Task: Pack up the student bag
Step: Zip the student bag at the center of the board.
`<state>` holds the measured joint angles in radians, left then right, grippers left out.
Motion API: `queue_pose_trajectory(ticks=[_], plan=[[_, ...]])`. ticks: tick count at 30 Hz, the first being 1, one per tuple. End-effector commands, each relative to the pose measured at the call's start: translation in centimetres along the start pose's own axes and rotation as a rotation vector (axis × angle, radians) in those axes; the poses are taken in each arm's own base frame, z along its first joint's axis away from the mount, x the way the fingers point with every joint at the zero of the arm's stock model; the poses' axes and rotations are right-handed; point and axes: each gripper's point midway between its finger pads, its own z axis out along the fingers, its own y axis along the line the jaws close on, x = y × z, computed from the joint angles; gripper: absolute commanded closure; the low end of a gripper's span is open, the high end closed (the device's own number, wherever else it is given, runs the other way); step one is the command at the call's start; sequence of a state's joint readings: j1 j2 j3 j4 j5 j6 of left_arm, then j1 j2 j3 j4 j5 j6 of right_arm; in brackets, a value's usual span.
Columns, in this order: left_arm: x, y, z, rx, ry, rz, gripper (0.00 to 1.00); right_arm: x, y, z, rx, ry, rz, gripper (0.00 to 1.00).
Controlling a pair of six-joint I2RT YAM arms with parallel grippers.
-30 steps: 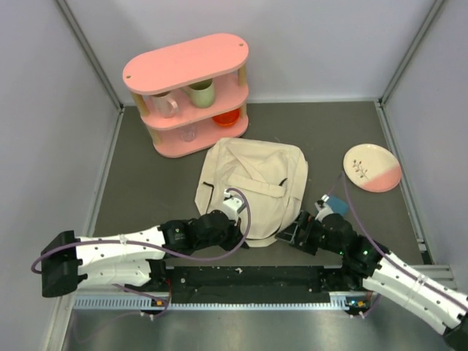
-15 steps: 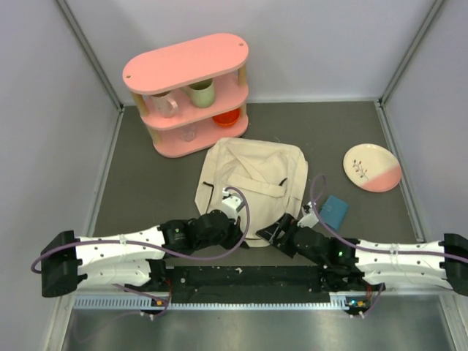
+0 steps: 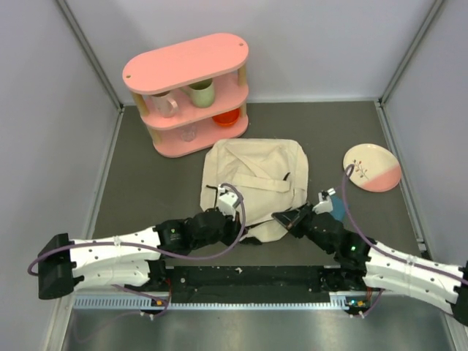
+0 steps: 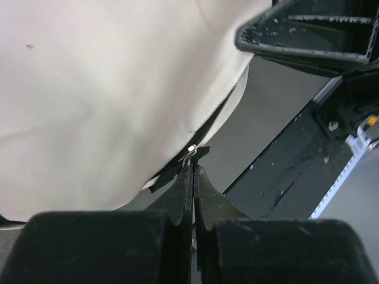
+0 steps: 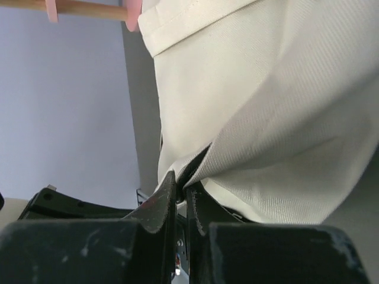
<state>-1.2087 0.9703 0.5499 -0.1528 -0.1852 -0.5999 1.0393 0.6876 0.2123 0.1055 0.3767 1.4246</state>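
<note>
The cream student bag (image 3: pixel 256 179) lies flat in the middle of the table, straps up. My left gripper (image 3: pixel 244 232) sits at its near edge, shut on the dark zipper pull (image 4: pixel 188 158) that hangs from a small metal ring. In the left wrist view the left gripper (image 4: pixel 192 168) pinches that pull just below the cream fabric (image 4: pixel 100 89). At the bag's near right corner, my right gripper (image 3: pixel 281 216) is shut on the bag's edge. The right wrist view shows the right gripper (image 5: pixel 182 189) clamping a fold of fabric (image 5: pixel 278 100) beside the dark zipper line.
A pink two-level shelf (image 3: pixel 186 69) with mugs and an orange bowl stands at the back left. A pink-and-cream plate (image 3: pixel 371 167) lies at the right. A blue object (image 3: pixel 338 208) is partly hidden behind my right arm. The black base rail (image 3: pixel 248 278) runs along the near edge.
My right gripper has swung in to the bag's near right corner and gone from open to shut on its edge. The bag shifted slightly right. The left gripper kept its hold.
</note>
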Motion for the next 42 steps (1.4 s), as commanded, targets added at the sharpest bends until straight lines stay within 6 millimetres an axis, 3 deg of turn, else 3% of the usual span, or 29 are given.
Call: queue_pose_trajectory(ticks=[1, 5, 9, 14, 17, 18, 20, 21, 22, 27, 29, 30, 31, 33, 36, 39, 42], plan=[[0.5, 0.9, -0.5, -0.028, -0.009, -0.031, 1.00, -4.9, -2.0, -1.5, 0.037, -0.171, -0.035, 1.00], [1.5, 5.0, -1.3, -0.225, -0.034, -0.098, 1.00, -7.7, -3.9, -2.9, 0.091, -0.255, -0.075, 1.00], [5.0, 11.0, -3.9, -0.521, 0.020, -0.165, 1.00, -8.0, -5.0, -3.0, 0.128, -0.252, -0.089, 1.00], [6.4, 14.0, -5.1, -0.658, -0.041, -0.311, 1.00, -7.9, -5.0, -2.8, 0.166, -0.229, -0.124, 1.00], [4.9, 13.4, -5.0, -0.651, -0.078, -0.340, 1.00, -7.2, -3.9, -2.6, 0.138, -0.175, -0.162, 0.99], [4.4, 13.2, -4.8, -0.635, -0.078, -0.297, 1.00, -6.8, -3.7, -2.6, 0.129, -0.152, -0.166, 0.78], [2.4, 11.5, -3.9, -0.557, -0.124, -0.285, 1.00, -5.2, -2.8, -2.7, 0.084, -0.067, -0.164, 0.56], [1.8, 10.8, -3.7, -0.513, -0.120, -0.237, 1.00, -4.7, -2.6, -2.8, 0.072, -0.037, -0.149, 0.40], [0.4, 9.5, -3.0, -0.444, -0.161, -0.241, 1.00, -3.3, -2.2, -3.0, 0.041, 0.028, -0.105, 0.35], [-1.6, 6.7, -2.7, -0.305, -0.187, -0.187, 1.00, 0.5, -1.8, -3.6, 0.005, 0.142, -0.034, 0.28], [-1.9, 6.3, -2.8, -0.290, -0.183, -0.184, 1.00, 3.1, -0.9, -4.1, -0.008, 0.212, -0.088, 0.28], [-1.8, 6.3, -2.7, -0.292, -0.178, -0.178, 1.00, 3.2, -0.7, -3.9, 0.005, 0.185, -0.118, 0.28], [-1.7, 6.4, -2.6, -0.293, -0.174, -0.178, 1.00, 4.5, 1.1, -4.6, -0.029, 0.229, -0.157, 0.28], [-1.4, 6.6, -2.6, -0.305, -0.168, -0.178, 1.00, 6.3, 0.9, -3.7, 0.025, 0.271, -0.198, 0.27], [-1.6, 6.6, -2.6, -0.305, -0.179, -0.182, 1.00, 7.8, 1.6, -1.8, 0.067, 0.267, -0.125, 0.27], [-1.7, 7.0, -2.7, -0.319, -0.192, -0.179, 1.00, 8.2, 4.5, 0.3, -0.029, 0.195, 0.059, 0.27], [-2.0, 7.0, -2.9, -0.318, -0.205, -0.178, 1.00, 8.6, 5.5, 1.8, -0.001, 0.160, 0.149, 0.26]])
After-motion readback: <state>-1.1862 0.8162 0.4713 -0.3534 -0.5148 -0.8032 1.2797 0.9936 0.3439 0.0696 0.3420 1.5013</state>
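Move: Some 9 cm to the left of the left hand, 3 cm ahead and 4 cm below, lies the bag's near left corner; this hand already holds the zipper pull, with the black strap end 5 cm under it and 2 cm right. From the right hand, already pinching the bag's edge, the near edge it returns to is about 6 cm left, 6 cm back and 3 cm below; the blue notebook lies 17 cm right, 5 cm ahead and 6 cm below. Parting the hands along the zip, the left draws its pinched pull about 9 cm left and down towards the bag's near left corner, turning some 35 degrees counter-clockwise, then eases partly back and up. The right, gripping the edge, goes 7 cm right and down, opens and lets go, then swings back and left to the near edge, fingers apart. ##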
